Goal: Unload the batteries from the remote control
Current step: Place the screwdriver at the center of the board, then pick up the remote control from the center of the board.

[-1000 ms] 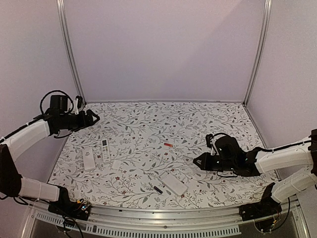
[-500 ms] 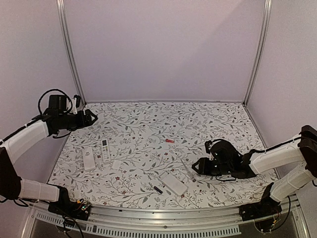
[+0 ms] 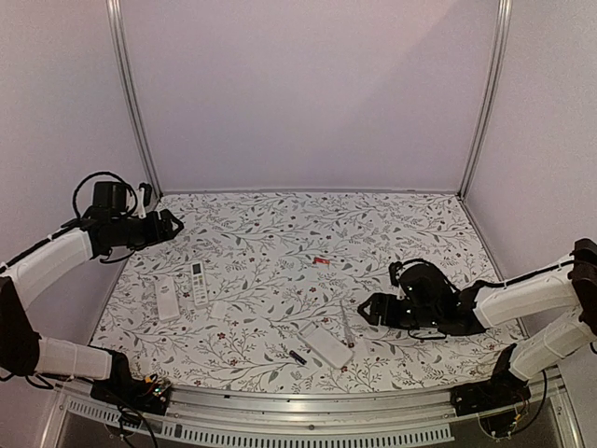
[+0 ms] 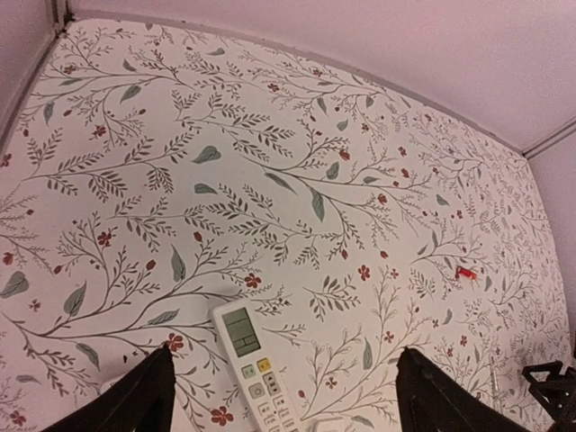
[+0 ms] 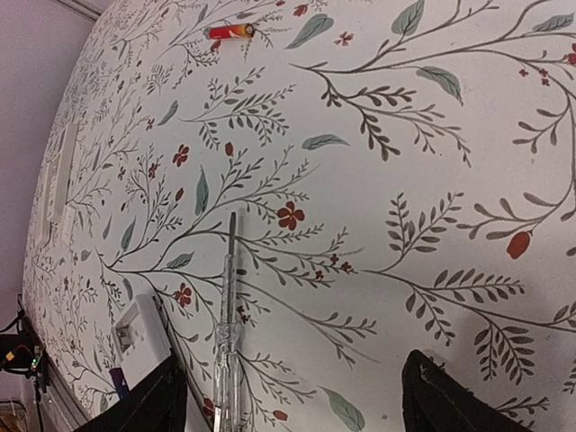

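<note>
A white remote control [image 3: 326,344] lies near the front centre, seen at the left edge of the right wrist view [image 5: 135,331]. A black battery [image 3: 298,357] lies just left of it. A red battery [image 3: 320,261] [image 5: 231,31] [image 4: 465,273] rests alone mid-table. My right gripper [image 3: 367,308] [image 5: 297,409] hovers low and open, right of the remote, nothing between its fingers. My left gripper [image 3: 175,224] [image 4: 288,409] is open above the far left, over a second white remote [image 3: 199,283] [image 4: 254,364].
A thin clear-handled stick tool [image 3: 345,323] [image 5: 225,315] lies on the table beside my right gripper's left finger. A third white remote [image 3: 166,300] and a small white cover piece [image 3: 217,309] lie at the left. Walls close in the table on three sides.
My right gripper has opened and let go of the stick tool, which now lies on the table. The red battery has shifted slightly farther back. The left arm has barely moved.
</note>
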Controlling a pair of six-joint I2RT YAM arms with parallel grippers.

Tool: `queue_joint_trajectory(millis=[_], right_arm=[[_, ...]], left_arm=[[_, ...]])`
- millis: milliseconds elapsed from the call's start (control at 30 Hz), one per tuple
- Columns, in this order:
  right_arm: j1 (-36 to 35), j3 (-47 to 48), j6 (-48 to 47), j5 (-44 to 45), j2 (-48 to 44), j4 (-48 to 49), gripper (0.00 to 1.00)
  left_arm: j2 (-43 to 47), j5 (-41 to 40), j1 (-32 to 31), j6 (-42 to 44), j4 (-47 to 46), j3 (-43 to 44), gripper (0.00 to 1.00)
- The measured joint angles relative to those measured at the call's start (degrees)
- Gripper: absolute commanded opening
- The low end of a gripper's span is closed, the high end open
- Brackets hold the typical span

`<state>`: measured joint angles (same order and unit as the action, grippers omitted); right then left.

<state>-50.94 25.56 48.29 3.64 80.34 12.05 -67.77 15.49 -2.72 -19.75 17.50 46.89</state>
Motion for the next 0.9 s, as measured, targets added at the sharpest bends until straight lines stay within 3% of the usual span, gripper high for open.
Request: queue_joint_trajectory(millis=[100,633,900], right_arm=[[0.0,0.4,-0.9,1.6,-2.1,-0.9,0.98],[0.6,2.6,-8.5,14.5,-18.7,-1.5,0.99],[0.7,2.6,-9.3,16.7,-19.0,-1.6,0.99]], left_arm=[[-0.2,-1.1,-0.3,-0.4,0.4,-0.3,0.83],[-12.0,-12.2,-14.2,-11.7,3.0,-3.7,0.83],[-18.7,-14.1,-15.2,-14.9,3.4,-3.7,0.79]])
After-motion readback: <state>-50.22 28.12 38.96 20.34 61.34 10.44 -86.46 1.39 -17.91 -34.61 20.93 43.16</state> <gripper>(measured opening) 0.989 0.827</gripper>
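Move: The remote with the grey screen lies some 16 cm below my left hand, about 5 cm back and 3 cm to its right. Of that remote, the white slab lies 8 cm left and 4 cm back, the small battery cover 6 cm right and 7 cm back. The released screwdriver lies 4 cm left of my right hand and just below; from this hand the opened remote is 9 cm left and 8 cm back, the red battery 7 cm left and 17 cm ahead. I sink my left hand about 15 cm towards the grey-screen remote, drawing it slightly back and right while its open fingers tip some 25 degrees steeper towards the table. Meanwhile my right hand leaves the screwdriver, opening fully as it lifts roughly 13 cm and a little forward, its fingers tilting up, then it hangs there. ##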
